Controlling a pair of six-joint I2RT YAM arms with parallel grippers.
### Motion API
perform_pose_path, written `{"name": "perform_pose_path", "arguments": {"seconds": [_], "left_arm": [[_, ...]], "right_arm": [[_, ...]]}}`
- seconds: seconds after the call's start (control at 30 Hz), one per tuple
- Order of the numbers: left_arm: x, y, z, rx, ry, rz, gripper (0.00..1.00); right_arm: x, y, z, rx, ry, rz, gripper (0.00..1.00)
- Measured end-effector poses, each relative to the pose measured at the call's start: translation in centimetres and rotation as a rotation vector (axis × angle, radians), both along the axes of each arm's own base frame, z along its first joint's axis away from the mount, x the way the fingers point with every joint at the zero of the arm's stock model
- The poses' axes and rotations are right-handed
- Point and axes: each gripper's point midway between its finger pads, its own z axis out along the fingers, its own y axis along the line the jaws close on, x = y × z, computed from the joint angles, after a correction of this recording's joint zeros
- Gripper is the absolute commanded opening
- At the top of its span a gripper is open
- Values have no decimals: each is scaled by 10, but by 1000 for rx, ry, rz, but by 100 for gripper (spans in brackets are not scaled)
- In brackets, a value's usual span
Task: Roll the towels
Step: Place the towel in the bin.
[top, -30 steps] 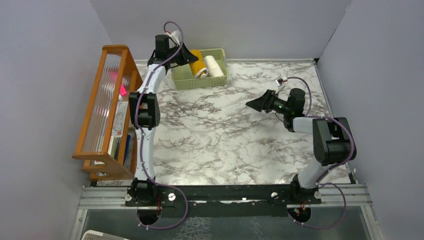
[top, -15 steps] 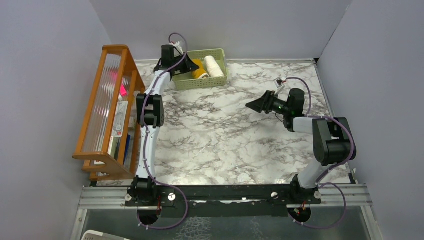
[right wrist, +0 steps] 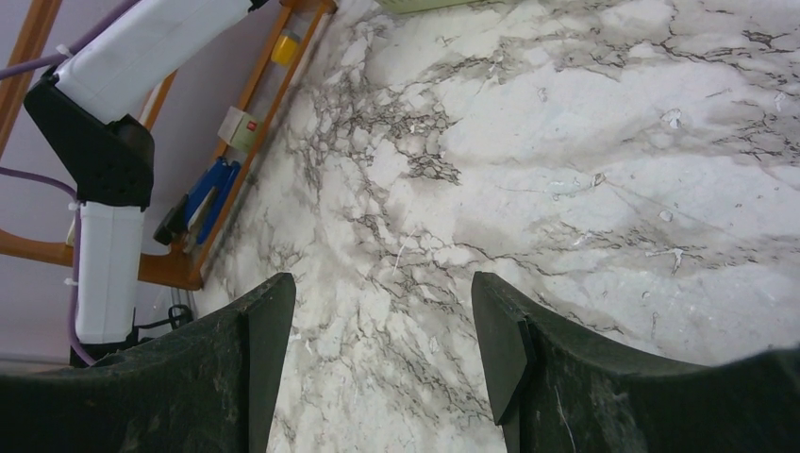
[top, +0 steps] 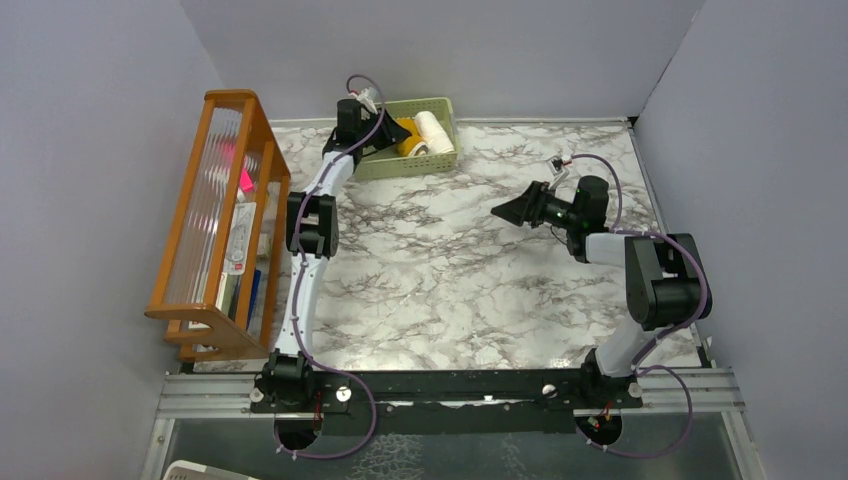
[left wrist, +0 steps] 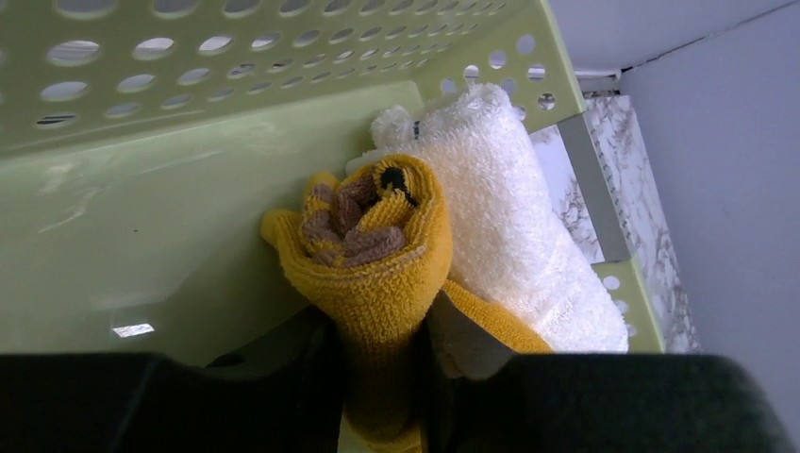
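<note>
The rolled mustard-yellow towel (left wrist: 377, 260) with a brownish core is held between my left gripper's (left wrist: 382, 349) jaws, inside the pale green basket (left wrist: 189, 217). It rests against the rolled cream-white towel (left wrist: 509, 226) lying to its right. In the top view the left gripper (top: 392, 133) reaches into the basket (top: 440, 163) at the back, where the yellow towel (top: 409, 148) and the white towel (top: 433, 132) lie side by side. My right gripper (top: 508, 211) hangs open and empty over the marble table, and shows open in its wrist view (right wrist: 377, 349).
A wooden rack (top: 215, 220) with small items stands along the left wall. Grey walls close the table at the back and both sides. The marble tabletop (top: 450, 290) stretches between the arms.
My left arm has carried the yellow towel down and right into the basket, beside the white towel. The right arm has not moved.
</note>
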Motion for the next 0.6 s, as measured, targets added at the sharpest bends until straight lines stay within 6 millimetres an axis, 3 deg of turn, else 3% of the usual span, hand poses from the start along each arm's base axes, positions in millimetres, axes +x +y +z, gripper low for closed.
{"name": "perform_pose_path", "arguments": {"seconds": [0.17,0.3,0.47,0.6], "left_arm": [[1,-16,6,-28,-21,-4,51],[4,-15,9,-34,-32,6,75],[9,-1,9,-31,-36,28,97],[11,20,4,-3,-33,53,99]], "right_arm": [[-1,1,-3,-1,11,2,69],[-1,1,-4,0,16,4,69],[-2,2,-5,0,19,7,69],[-2,2,-6,1,21,11,69]]}}
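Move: My left hand is already down inside the bin, whose middle is right about at my fingers, some 2 cm lower. The yellow towel is still pinched between them, its middle only about 1 cm to the right and 1 cm below. The white towel lies about 6 cm to the right, roughly 1 cm farther out and 2 cm lower. From my idle right hand, the bin's middle is some 28 cm ahead, 16 cm left and 8 cm below. I spread my left fingers from their pinch to nearly fully open and so let go of the yellow towel. Meanwhile the left hand edges about 1.5 cm right towards the white towel, then swings back left some 3.5 cm, easing about 1 cm forward and staying low in the bin with its wrist almost unturned. ##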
